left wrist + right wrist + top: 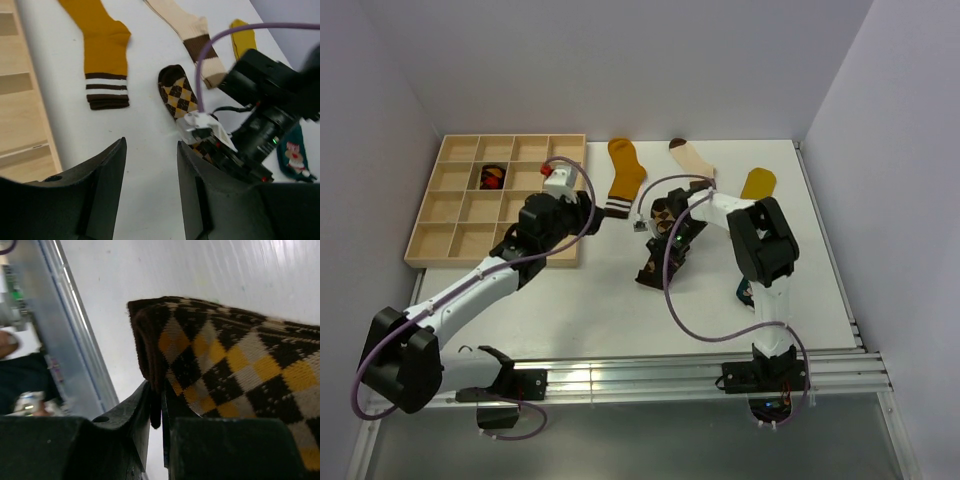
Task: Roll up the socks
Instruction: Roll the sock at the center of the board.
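A brown and orange argyle sock [235, 360] lies in the middle of the table, and my right gripper [157, 390] is shut on its dark cuff edge. From above, that sock [661, 214] sits under the right gripper [654, 258]. My left gripper [151, 150] is open over bare table just left of the argyle sock [179, 92], with nothing between its fingers; in the top view it [590, 215] hangs beside the tray. A mustard sock with a striped cuff [625, 175], a cream sock with brown bands [692, 158] and a yellow sock [758, 183] lie flat at the back. A teal sock [295, 155] lies beside the right arm.
A wooden compartment tray [460, 205] stands at the back left, with a dark and red bundle [493, 177] in one compartment. The right arm's purple cable [675, 290] loops over the table's middle. A metal rail [670, 375] runs along the near edge.
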{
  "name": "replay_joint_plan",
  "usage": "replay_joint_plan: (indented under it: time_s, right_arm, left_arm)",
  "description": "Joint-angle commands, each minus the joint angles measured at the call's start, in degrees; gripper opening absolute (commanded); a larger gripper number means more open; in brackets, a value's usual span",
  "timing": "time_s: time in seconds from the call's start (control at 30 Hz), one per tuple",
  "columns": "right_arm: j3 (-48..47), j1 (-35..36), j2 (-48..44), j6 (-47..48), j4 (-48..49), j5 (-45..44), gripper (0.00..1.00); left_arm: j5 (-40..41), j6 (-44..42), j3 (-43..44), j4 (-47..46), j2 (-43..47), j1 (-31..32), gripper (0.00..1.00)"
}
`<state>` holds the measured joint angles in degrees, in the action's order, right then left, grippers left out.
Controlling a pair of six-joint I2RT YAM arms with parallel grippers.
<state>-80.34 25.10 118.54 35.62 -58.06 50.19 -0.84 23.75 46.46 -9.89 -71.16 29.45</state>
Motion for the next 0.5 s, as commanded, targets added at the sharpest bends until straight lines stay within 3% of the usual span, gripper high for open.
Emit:
replay_joint_plan:
  time_s: [0.0, 0.47]
  right_arm:
    - [-3.0, -2.0, 4.9, 3.9, -12.2, 6.7, 0.17]
    - [-5.1, -9.1, 12.2, 1.7, -17.7, 9.4, 0.17]
  left_arm:
    - [-2.8, -7.1, -2.2, -8.6, -1.4, 4.0, 0.50]
    - [-23.1, -9.2, -7.5, -23.1, -14.6, 8.6, 0.55]
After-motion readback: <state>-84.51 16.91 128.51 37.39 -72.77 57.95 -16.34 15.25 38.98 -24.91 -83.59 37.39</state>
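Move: From the left gripper the middle of the brown argyle sock lies about 15 cm right, 4 cm back and 20 cm below; its cuff end sits some 13 cm right, 12 cm back and 18 cm down. The orange sock is 10 cm ahead, 6 cm right, 20 cm below. From the right gripper, already pinching the cuff edge, that argyle sock's middle is roughly 7 cm ahead, 1 cm right and slightly lower. Bring the left gripper down and right, drawing it back about 5 cm too, towards the cuff end of the argyle sock, turning it some 25 degrees clockwise with its fingers staying half open. Keep the right pinch on the cuff edge and draw it about 3 cm right, dipping down and back a little, then returning, while swinging its fingertips back towards the base by roughly 20 degrees. ##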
